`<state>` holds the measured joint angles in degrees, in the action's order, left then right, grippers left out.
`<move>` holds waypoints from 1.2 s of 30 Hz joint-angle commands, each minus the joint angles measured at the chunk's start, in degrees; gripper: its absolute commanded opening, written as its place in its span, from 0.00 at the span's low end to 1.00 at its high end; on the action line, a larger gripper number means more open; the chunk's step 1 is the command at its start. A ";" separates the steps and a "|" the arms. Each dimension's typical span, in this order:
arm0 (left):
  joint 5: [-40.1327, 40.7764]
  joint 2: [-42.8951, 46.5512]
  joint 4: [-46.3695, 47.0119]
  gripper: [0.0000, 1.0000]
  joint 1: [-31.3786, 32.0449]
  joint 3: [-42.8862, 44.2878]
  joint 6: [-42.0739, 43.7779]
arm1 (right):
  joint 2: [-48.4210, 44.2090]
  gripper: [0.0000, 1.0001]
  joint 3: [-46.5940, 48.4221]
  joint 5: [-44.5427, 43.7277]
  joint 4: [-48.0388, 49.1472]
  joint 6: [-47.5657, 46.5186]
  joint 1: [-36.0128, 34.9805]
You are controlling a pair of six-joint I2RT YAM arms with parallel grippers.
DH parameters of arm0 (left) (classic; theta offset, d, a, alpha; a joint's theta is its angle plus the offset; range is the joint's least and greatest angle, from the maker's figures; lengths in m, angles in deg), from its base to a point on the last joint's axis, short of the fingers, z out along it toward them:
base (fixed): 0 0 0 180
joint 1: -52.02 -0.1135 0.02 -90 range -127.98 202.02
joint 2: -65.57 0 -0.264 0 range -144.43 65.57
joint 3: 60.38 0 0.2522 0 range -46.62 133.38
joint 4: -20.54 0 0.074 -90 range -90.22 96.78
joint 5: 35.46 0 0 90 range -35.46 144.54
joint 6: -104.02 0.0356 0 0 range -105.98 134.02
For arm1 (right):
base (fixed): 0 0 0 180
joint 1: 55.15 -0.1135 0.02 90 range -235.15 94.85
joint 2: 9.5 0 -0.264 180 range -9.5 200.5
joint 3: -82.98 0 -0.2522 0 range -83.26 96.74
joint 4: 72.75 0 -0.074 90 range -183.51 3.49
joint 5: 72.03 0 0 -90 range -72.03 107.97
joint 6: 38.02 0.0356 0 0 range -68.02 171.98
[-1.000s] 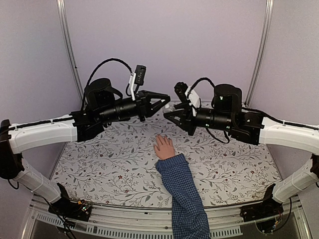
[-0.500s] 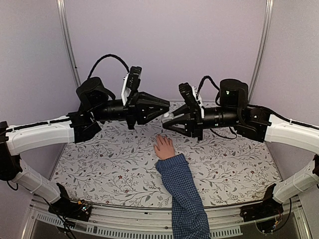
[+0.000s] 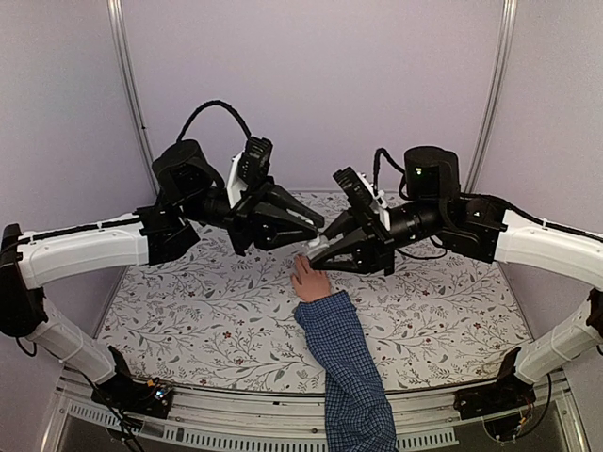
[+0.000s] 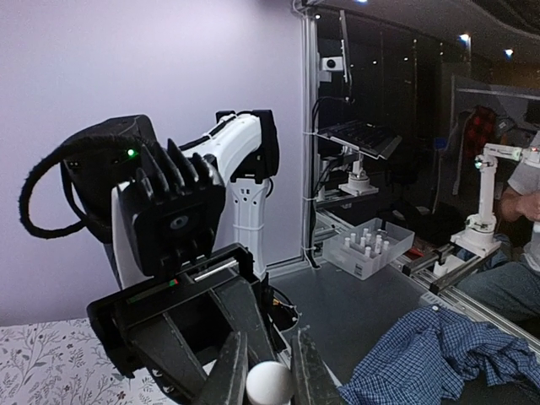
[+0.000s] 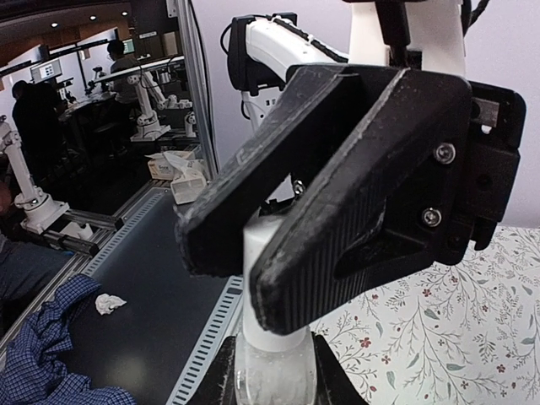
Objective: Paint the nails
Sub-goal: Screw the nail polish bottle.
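A pale hand (image 3: 309, 280) lies flat on the floral cloth, ending a blue checked sleeve (image 3: 349, 372); its nails are too small to make out. Just above the fingertips, my two grippers meet nose to nose on a small nail polish bottle (image 3: 316, 243). My right gripper (image 3: 314, 251) is shut on the clear glass body (image 5: 270, 375), which sits between its fingers (image 5: 272, 381). My left gripper (image 3: 317, 227) is shut on the white cap (image 5: 268, 253), whose round top (image 4: 270, 385) shows between its own fingertips (image 4: 270, 371).
The floral tablecloth (image 3: 207, 311) covers the table up to a plain rear wall with two frame posts (image 3: 132, 94). Both arms reach in from the sides. Beyond the table, the left wrist view shows a rack of white tubes (image 4: 371, 249).
Both grippers, still joined at the bottle, have turned and risen slightly. The hand has not moved.
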<state>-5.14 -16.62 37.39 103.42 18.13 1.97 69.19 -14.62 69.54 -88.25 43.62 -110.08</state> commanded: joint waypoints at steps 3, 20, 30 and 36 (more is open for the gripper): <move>-1.09 -4.22 -8.37 0.00 0.24 -0.43 -0.04 | -0.06 0.00 5.56 8.73 7.61 -1.63 -1.58; 8.10 7.19 -6.94 0.43 -2.43 -4.49 -2.17 | -1.41 0.00 1.25 -4.15 6.16 -2.00 -1.40; 34.19 14.61 -11.72 0.55 -2.62 -8.53 -3.43 | -1.84 0.00 -1.82 -32.80 6.62 0.90 -1.40; 38.88 11.38 -9.87 0.55 -1.45 -7.29 -5.86 | -1.41 0.00 -1.77 -43.13 6.79 1.37 -1.58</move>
<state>26.46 -2.94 28.34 101.50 10.35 -1.83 68.47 -16.23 37.52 -83.53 43.88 -111.35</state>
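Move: The bottle is already between both hands: its white cap sits in the left fingers, with the bottle's middle about 3 cm below that hand. The right fingers hold the bottle's body at their hand point. From the right hand, the fake hand lies about 15 cm ahead, level sideways and some 33 cm below. Its checked sleeve lies roughly 7 cm back, 9 cm right and 32 cm below. Left fingers open off the cap, withdrawing forward and left; right carries the bottle 8 cm forward, turning clockwise. ##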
